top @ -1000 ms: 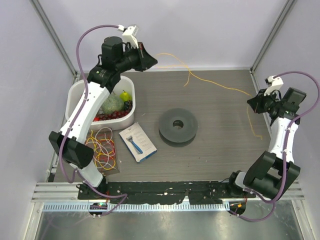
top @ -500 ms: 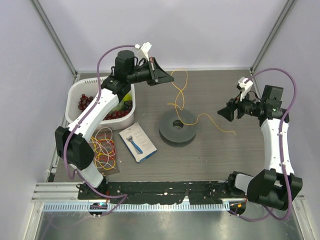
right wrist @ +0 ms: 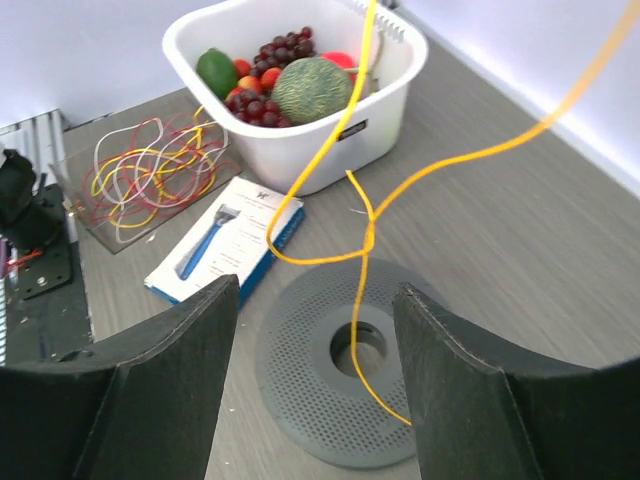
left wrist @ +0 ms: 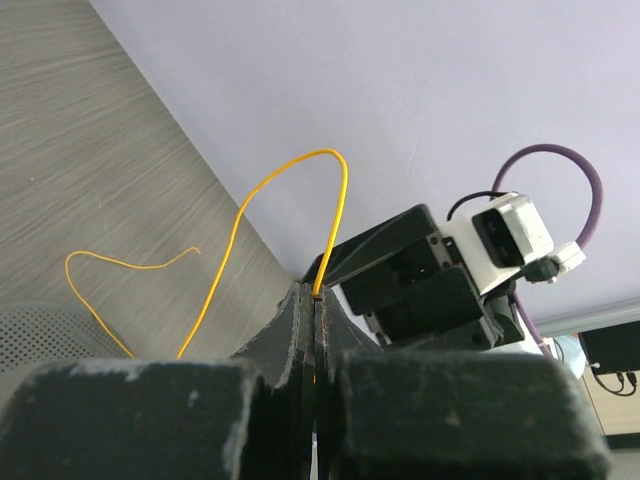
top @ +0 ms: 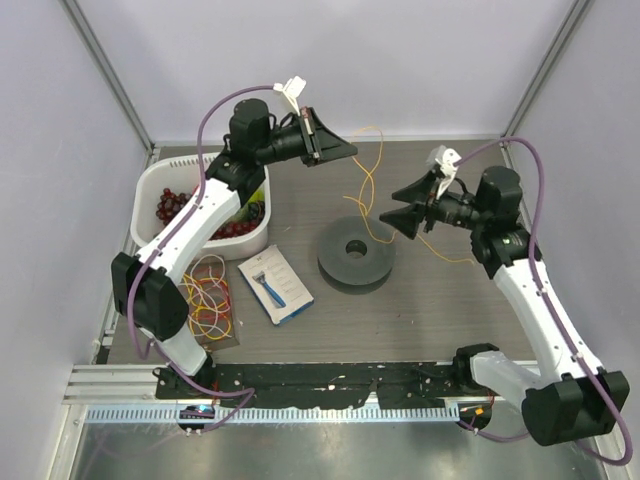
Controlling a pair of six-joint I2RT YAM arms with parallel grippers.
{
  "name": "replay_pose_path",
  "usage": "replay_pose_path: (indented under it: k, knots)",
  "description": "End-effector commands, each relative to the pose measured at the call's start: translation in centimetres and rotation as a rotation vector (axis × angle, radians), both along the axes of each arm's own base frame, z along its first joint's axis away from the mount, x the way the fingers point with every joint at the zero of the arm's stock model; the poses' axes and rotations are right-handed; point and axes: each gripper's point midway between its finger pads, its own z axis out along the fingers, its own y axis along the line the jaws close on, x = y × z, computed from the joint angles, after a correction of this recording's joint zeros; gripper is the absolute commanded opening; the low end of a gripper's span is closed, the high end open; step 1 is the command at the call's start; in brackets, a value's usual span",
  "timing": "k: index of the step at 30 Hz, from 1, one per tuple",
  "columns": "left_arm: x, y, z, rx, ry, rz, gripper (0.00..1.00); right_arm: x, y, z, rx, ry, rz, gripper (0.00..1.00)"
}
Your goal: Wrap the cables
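The cable point(top: 379, 160) is a thin yellow-orange wire. It loops from my left gripper point(top: 350, 152) down over the dark grey perforated spool point(top: 355, 255) and trails off to the right on the table. In the left wrist view the left gripper point(left wrist: 316, 295) is shut on the cable point(left wrist: 344, 200), which arcs up from between the fingertips. My right gripper point(top: 392, 207) hangs open above and just right of the spool. The right wrist view shows the right gripper point(right wrist: 316, 290) holding nothing, with the cable point(right wrist: 369, 235) crossing itself and dropping toward the spool's point(right wrist: 350, 380) centre hole.
A white bin point(top: 142, 205) of fruit stands at the left, its wall point(right wrist: 370, 140) also in the right wrist view. A boxed blue razor point(top: 275, 285) lies left of the spool. A clear tray of coloured wire loops point(top: 205, 300) sits near the left arm's base.
My right gripper opened, let go of the cable and swung left toward the spool. My left gripper carried its end right, and the cable now drapes slack over the spool.
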Motion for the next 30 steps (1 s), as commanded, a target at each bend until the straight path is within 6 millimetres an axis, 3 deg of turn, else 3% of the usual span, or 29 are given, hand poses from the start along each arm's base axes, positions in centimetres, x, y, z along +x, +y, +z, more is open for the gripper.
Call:
replay_pose_path:
  k: [1, 5, 9, 11, 14, 16, 18, 21, 22, 23, 24, 27, 30]
  knots:
    - [-1.7, -0.1, 2.4, -0.048, -0.058, -0.039, 0.0, 0.4, 2.4, 1.5, 0.026, -0.04, 0.024, 0.68]
    - [-1.9, -0.2, 2.5, -0.05, -0.057, -0.046, 0.0, 0.2, 4.7, 0.3, -0.008, -0.053, 0.072, 0.69]
    - [-2.4, -0.5, 2.5, -0.051, -0.058, -0.06, 0.0, 1.2, 5.7, -0.1, -0.02, -0.09, 0.053, 0.68]
    - [-2.6, -0.6, 2.3, -0.047, -0.054, -0.065, 0.0, 1.8, 6.0, 0.1, -0.013, -0.087, 0.038, 0.52]
    - [-2.4, -0.6, 1.8, -0.031, -0.044, -0.057, 0.0, 2.1, 6.0, 0.9, 0.001, -0.059, 0.016, 0.14]
    - [-2.0, -0.5, 1.1, -0.003, -0.037, -0.038, 0.0, 1.9, 5.8, 1.8, 0.022, -0.05, 0.003, 0.01]
    - [-1.3, -0.5, 0.6, 0.007, -0.041, -0.025, 0.02, 1.2, 5.7, 3.0, 0.061, -0.034, -0.008, 0.01]
    - [1.1, 0.5, -0.2, 0.023, -0.051, 0.023, 0.49, 0.2, 5.0, 5.0, 0.156, 0.052, -0.044, 0.01]
    - [2.1, 1.4, -0.7, 0.042, -0.042, 0.048, 0.59, 0.3, 4.5, 5.9, 0.202, 0.095, -0.068, 0.01]
    - [3.1, 2.2, -0.6, 0.046, -0.058, 0.068, 0.76, 0.4, 4.0, 6.3, 0.225, 0.115, -0.084, 0.01]
    - [4.2, 3.3, -0.3, 0.053, -0.082, 0.097, 0.85, 0.9, 2.9, 6.9, 0.285, 0.185, -0.118, 0.01]
    - [6.7, 6.7, 0.1, 0.115, -0.172, 0.175, 1.0, 2.1, 0.4, 9.0, 0.462, 0.298, -0.152, 0.01]
    - [6.7, 8.8, 1.0, 0.191, -0.336, 0.208, 1.0, 3.5, -2.0, 9.5, 0.674, 0.506, -0.191, 0.01]
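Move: The stretch of yellow cable I'm after hangs about 6 cm to the left of my open right fingers, 1 cm ahead and 2 cm lower. From my left fingers, which still hold the cable, it hangs some 10 cm below, 5 cm back and 3 cm to the right. From my right hand, the grey spool is about 3 cm ahead, 7 cm left and 28 cm down; the notepad is 26 cm left, 5 cm back and 30 cm down. I slide my right hand left about 6 cm and slightly down onto the yellow cable under my left fingers and pinch it shut, my left hand holding nearly still. Then my left fingers open wide, letting the cable go, and back off forward and left, while my right hand keeps its pinch and lifts about 8 cm, swinging right and turning its wrist some 30 degrees. ##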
